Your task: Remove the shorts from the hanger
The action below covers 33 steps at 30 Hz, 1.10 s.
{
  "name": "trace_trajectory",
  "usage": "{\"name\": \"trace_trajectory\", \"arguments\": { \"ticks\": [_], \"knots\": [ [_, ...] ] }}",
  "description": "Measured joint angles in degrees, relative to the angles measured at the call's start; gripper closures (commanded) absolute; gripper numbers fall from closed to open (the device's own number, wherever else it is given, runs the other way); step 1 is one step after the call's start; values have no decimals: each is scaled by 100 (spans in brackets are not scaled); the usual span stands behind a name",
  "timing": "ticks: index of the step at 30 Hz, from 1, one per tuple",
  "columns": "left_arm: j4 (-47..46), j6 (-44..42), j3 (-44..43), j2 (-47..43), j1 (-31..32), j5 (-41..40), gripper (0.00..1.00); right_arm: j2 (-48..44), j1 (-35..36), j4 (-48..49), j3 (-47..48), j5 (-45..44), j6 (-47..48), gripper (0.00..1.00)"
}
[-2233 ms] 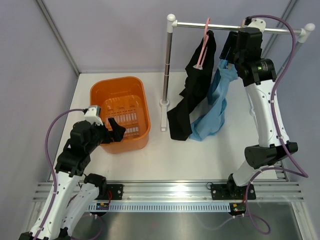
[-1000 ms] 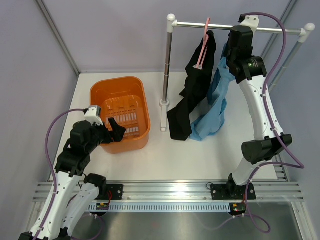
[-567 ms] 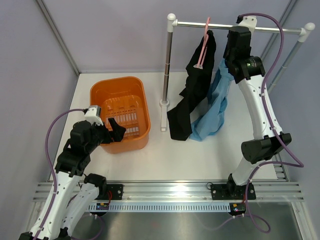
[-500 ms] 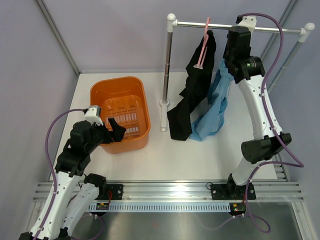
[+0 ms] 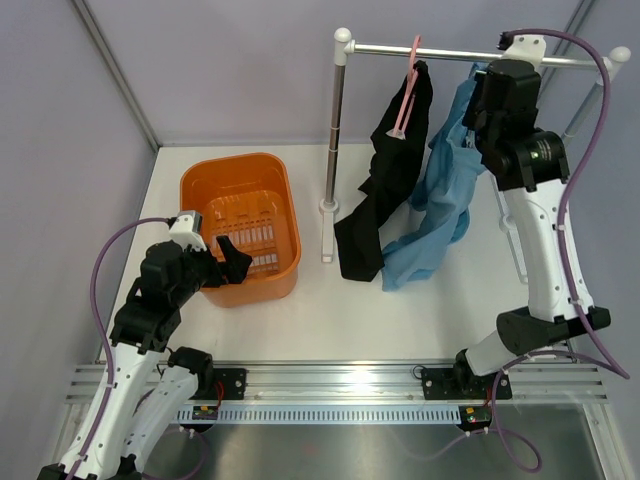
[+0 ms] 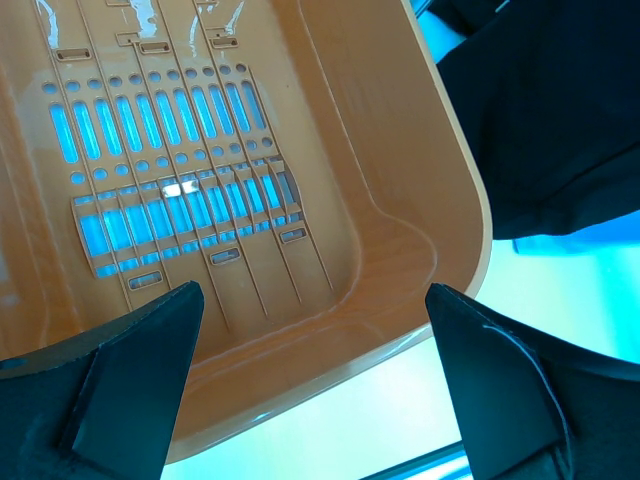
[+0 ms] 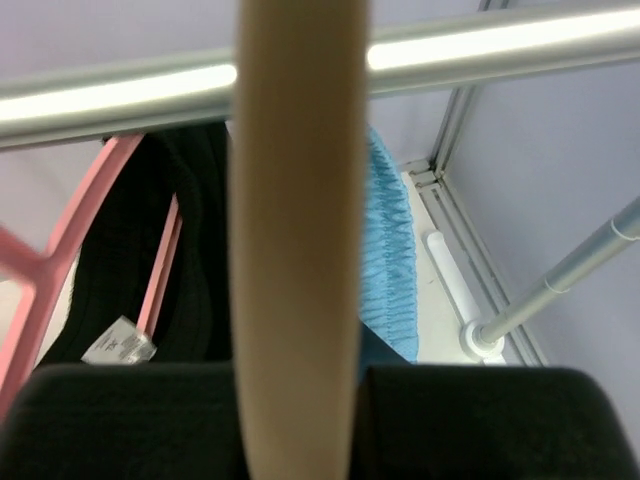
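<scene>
Blue shorts [image 5: 440, 200] hang from the metal rail [image 5: 450, 49] on a tan hanger [image 7: 295, 200]; their waistband also shows in the right wrist view [image 7: 388, 250]. My right gripper [image 5: 487, 100] is up at the rail, and its wrist view [image 7: 297, 375] shows it shut on the tan hanger's bar. A black garment [image 5: 385, 190] hangs to the left on a pink hanger [image 5: 405, 95]. My left gripper [image 5: 232, 262] is open and empty, and its wrist view [image 6: 312, 292] shows it over the near right corner of the orange basket [image 6: 400, 230].
The orange basket [image 5: 240, 165] stands at the left of the white table. The rail's left post [image 5: 333, 150] stands between basket and clothes, and its right post [image 7: 560, 290] is close by. Both garments trail onto the table.
My right gripper has moved right along the rail with the hanger. The blue shorts have swung right and spread out. The left arm has not moved.
</scene>
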<state>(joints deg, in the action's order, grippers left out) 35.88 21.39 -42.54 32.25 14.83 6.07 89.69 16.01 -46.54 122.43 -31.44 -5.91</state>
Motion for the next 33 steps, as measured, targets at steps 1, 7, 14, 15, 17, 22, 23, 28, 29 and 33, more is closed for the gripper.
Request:
{"name": "trace_trajectory", "arguments": {
  "ticks": [1, 7, 14, 15, 17, 22, 23, 28, 29, 33],
  "knots": [
    [-2, 0, 0, 0, 0, 4, 1, -133, 0, -59, -70, 81, -57, 100],
    [-4, -17, 0, 0, 0, 122, 1, -1097, 26, -763, -789, 804, -476, 100],
    [-210, -151, 0, 9, 0, 798, 1, -2476, 710, -1320, -2671, 2267, -962, 100],
    [-260, -166, 0, 24, 0, 938, 1, -2573, 894, -1386, -2865, 2382, -1010, 100],
    [-400, -186, 2, 94, 7, 1355, 1, -2741, 1399, -1462, -3346, 2557, -1154, 100],
    [-793, -153, 4, 361, 479, 2083, 1, -2889, 2605, -1602, -4098, 2942, -1534, 100],
    [-855, -138, 4, 404, 686, 2111, 1, -2920, 2828, -1613, -4177, 2977, -1600, 100],
    [-1086, 13, -52, 721, 2072, 1692, 1, -3005, 3744, -1606, -4260, 2997, -1847, 100],
    [-1134, 59, -90, 826, 2332, 1534, 1, -2992, 3875, -1574, -4260, 2990, -1873, 100],
    [-1499, 256, -225, 1333, 3080, 927, 1, -2778, 4312, -1484, -4242, 2876, -1930, 100]
  ]
}}
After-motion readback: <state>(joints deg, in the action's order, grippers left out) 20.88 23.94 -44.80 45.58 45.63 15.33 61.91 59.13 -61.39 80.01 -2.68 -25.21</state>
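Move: The blue shorts hang below the wooden hanger already in the right fingers, their middle roughly 3 cm back, 4 cm left and 20 cm below that hand. The open space over the table's near middle lies about 28 cm back, 21 cm left and 19 cm down; the rod is some 5 cm ahead, about level; the black shorts are 13 cm left, 20 cm lower. From the left hand, the blue shorts are about 16 cm ahead, 44 cm right and 5 cm higher; the basket is 8 cm ahead, 3 cm right and 15 cm below. The blue shorts, on their wooden hanger still pinched in the shut right fingers, are drawn away from the rod, nearly 30 cm back with about 20 cm left and nearly as much down, while that wrist swings counter-clockwise and tips downward. The left hand, still wide open, travels about 16 cm right and a little back, turning clockwise towards the shorts. ##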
